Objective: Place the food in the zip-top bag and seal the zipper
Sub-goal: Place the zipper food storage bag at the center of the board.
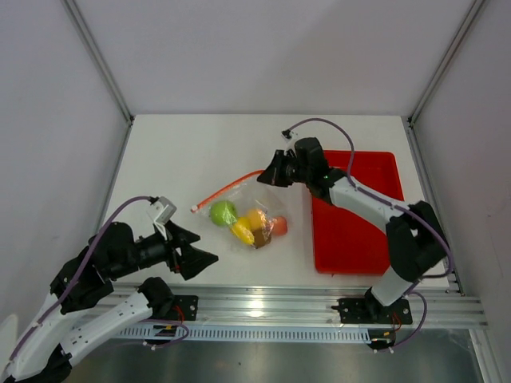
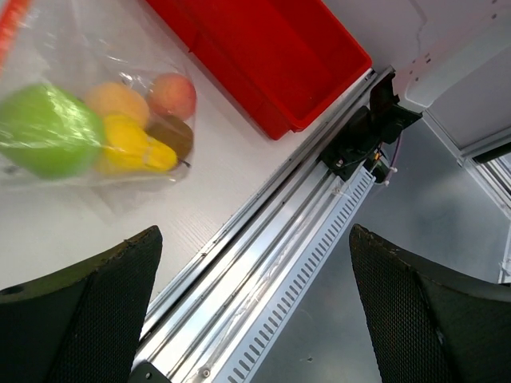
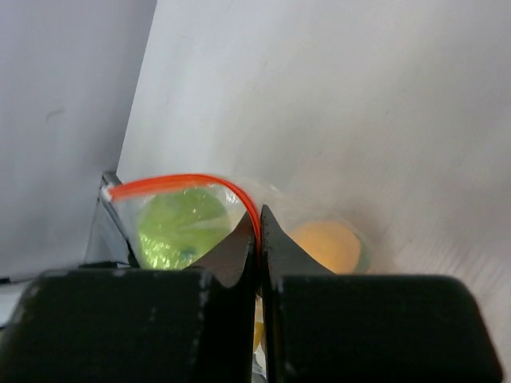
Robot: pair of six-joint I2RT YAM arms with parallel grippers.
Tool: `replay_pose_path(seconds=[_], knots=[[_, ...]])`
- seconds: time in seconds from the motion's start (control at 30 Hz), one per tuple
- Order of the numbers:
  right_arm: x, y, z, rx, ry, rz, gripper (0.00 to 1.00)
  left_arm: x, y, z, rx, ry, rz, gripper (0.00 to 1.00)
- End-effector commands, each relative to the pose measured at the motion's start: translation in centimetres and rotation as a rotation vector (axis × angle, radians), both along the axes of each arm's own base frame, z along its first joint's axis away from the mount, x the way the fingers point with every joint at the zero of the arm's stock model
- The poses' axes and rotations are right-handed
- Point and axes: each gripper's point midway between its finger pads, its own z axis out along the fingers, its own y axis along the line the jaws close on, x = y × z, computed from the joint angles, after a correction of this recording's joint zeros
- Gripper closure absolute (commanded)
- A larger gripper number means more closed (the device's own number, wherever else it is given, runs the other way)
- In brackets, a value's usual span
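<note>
The clear zip-top bag (image 1: 246, 209) lies mid-table with the food inside: a green apple (image 1: 223, 212), a yellow pear (image 1: 242, 232), an orange piece (image 1: 255, 218), a red-pink piece (image 1: 279, 226) and a brownish piece (image 1: 261, 238). Its orange-red zipper (image 1: 226, 189) runs from the bag's left corner up to my right gripper (image 1: 267, 177), which is shut on the zipper (image 3: 254, 217). In the right wrist view the apple (image 3: 180, 225) and orange piece (image 3: 323, 243) show behind the fingers. My left gripper (image 1: 200, 254) is open and empty near the front edge, apart from the bag (image 2: 88, 104).
A red rectangular tray (image 1: 355, 211) stands at the right, under my right arm; it also shows in the left wrist view (image 2: 263, 56). The aluminium rail (image 1: 319, 303) runs along the table's front edge. White walls enclose the table.
</note>
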Motion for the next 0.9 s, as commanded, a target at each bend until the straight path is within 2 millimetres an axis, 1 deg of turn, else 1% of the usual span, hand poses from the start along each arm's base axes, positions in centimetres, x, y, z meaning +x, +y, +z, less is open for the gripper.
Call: replay_pose_path(seconds=[0.0, 0.03, 0.07, 0.1, 0.13, 0.17, 0.2, 0.23, 0.27, 0.3, 0.33, 0.37, 0.43, 0.47, 0.5, 0.6, 0.67, 0.7, 0.77, 0.8, 0.83, 0.87], knots=[[5.7, 0.7, 0.1, 0.042, 0.054, -0.176, 1.00, -0.1, -0.4, 0.0, -0.026, 0.018, -0.009, 0.00], [6.5, 1.0, -0.5, 0.047, 0.069, -0.187, 1.00, -0.2, -0.5, -0.1, -0.026, 0.020, -0.012, 0.01], [7.5, 1.3, -2.8, 0.027, 0.106, -0.193, 1.00, -0.1, -0.5, -0.2, -0.025, 0.022, -0.011, 0.00], [8.1, 1.8, -3.2, 0.040, 0.123, -0.188, 1.00, -0.2, -0.5, -0.3, -0.025, 0.023, -0.013, 0.00], [9.5, 2.0, -2.8, 0.054, 0.115, -0.197, 1.00, -0.2, -0.5, -0.4, -0.023, 0.027, -0.012, 0.01], [10.4, 2.2, -5.0, 0.035, 0.142, -0.203, 1.00, -0.2, -0.5, -0.4, -0.022, 0.029, -0.013, 0.01], [10.9, 2.4, -5.6, 0.034, 0.148, -0.199, 1.00, -0.1, -0.6, -0.7, -0.016, 0.035, -0.015, 0.01], [12.1, 2.6, -5.0, 0.048, 0.129, -0.201, 1.00, -0.1, -0.6, -0.8, -0.014, 0.037, -0.013, 0.00], [12.7, 2.7, -6.8, 0.027, 0.151, -0.203, 1.00, -0.1, -0.6, -1.0, -0.011, 0.039, -0.013, 0.00], [13.3, 2.7, -7.1, 0.021, 0.145, -0.202, 1.00, -0.1, -0.7, -1.1, -0.013, 0.041, -0.016, 0.01], [14.4, 2.6, -6.7, 0.010, 0.112, -0.206, 1.00, -0.2, -0.7, -1.1, -0.015, 0.042, -0.018, 0.00], [14.7, 2.3, -8.0, -0.022, 0.129, -0.215, 1.00, -0.2, -0.7, -1.4, -0.011, 0.048, -0.018, 0.01], [15.8, 1.6, -8.4, -0.056, 0.099, -0.237, 1.00, -0.3, -0.8, -1.5, -0.014, 0.055, -0.021, 0.01], [16.4, 1.0, -8.2, -0.071, 0.088, -0.252, 1.00, -0.2, -0.8, -1.8, -0.012, 0.060, -0.021, 0.00], [16.7, 0.5, -8.9, -0.102, 0.095, -0.264, 1.00, -0.2, -0.9, -1.8, -0.013, 0.061, -0.022, 0.01], [17.8, -1.4, -9.5, -0.178, 0.081, -0.304, 0.94, -0.2, -1.0, -1.9, -0.018, 0.067, -0.021, 0.01], [18.2, -2.5, -9.8, -0.201, 0.080, -0.317, 0.81, -0.2, -1.1, -2.1, -0.021, 0.075, -0.022, 0.01], [18.1, -2.6, -9.6, -0.204, 0.078, -0.313, 0.68, -0.2, -1.3, -2.1, -0.026, 0.078, -0.025, 0.01], [17.9, -2.8, -9.5, -0.216, 0.078, -0.302, 0.56, -0.2, -1.4, -2.3, -0.030, 0.086, -0.027, 0.00], [17.6, -2.6, -9.4, -0.225, 0.066, -0.279, 0.47, -0.2, -1.5, -2.3, -0.034, 0.093, -0.027, 0.00], [17.4, -2.5, -8.8, -0.225, 0.052, -0.272, 0.40, -0.1, -1.6, -2.2, -0.042, 0.089, -0.029, 0.00], [17.1, -2.6, -8.7, -0.244, 0.041, -0.260, 0.37, -0.2, -1.8, -2.3, -0.041, 0.095, -0.037, 0.00]])
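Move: The right hand already holds the bag's right zipper end; the bare board where that end is to be set lies about 17 cm ahead, 2 cm right and 14 cm below. The filled bag's middle hangs some 5 cm back, 5 cm left and 10 cm below it; the red tray's middle is roughly 4 cm back, 33 cm right, 14 cm below. From the left hand, that bare spot is about 41 cm ahead, 14 cm right, 23 cm below. Right hand carries the zipper end about 17 cm forward, 10 down towards the board, then opens; left sinks. ##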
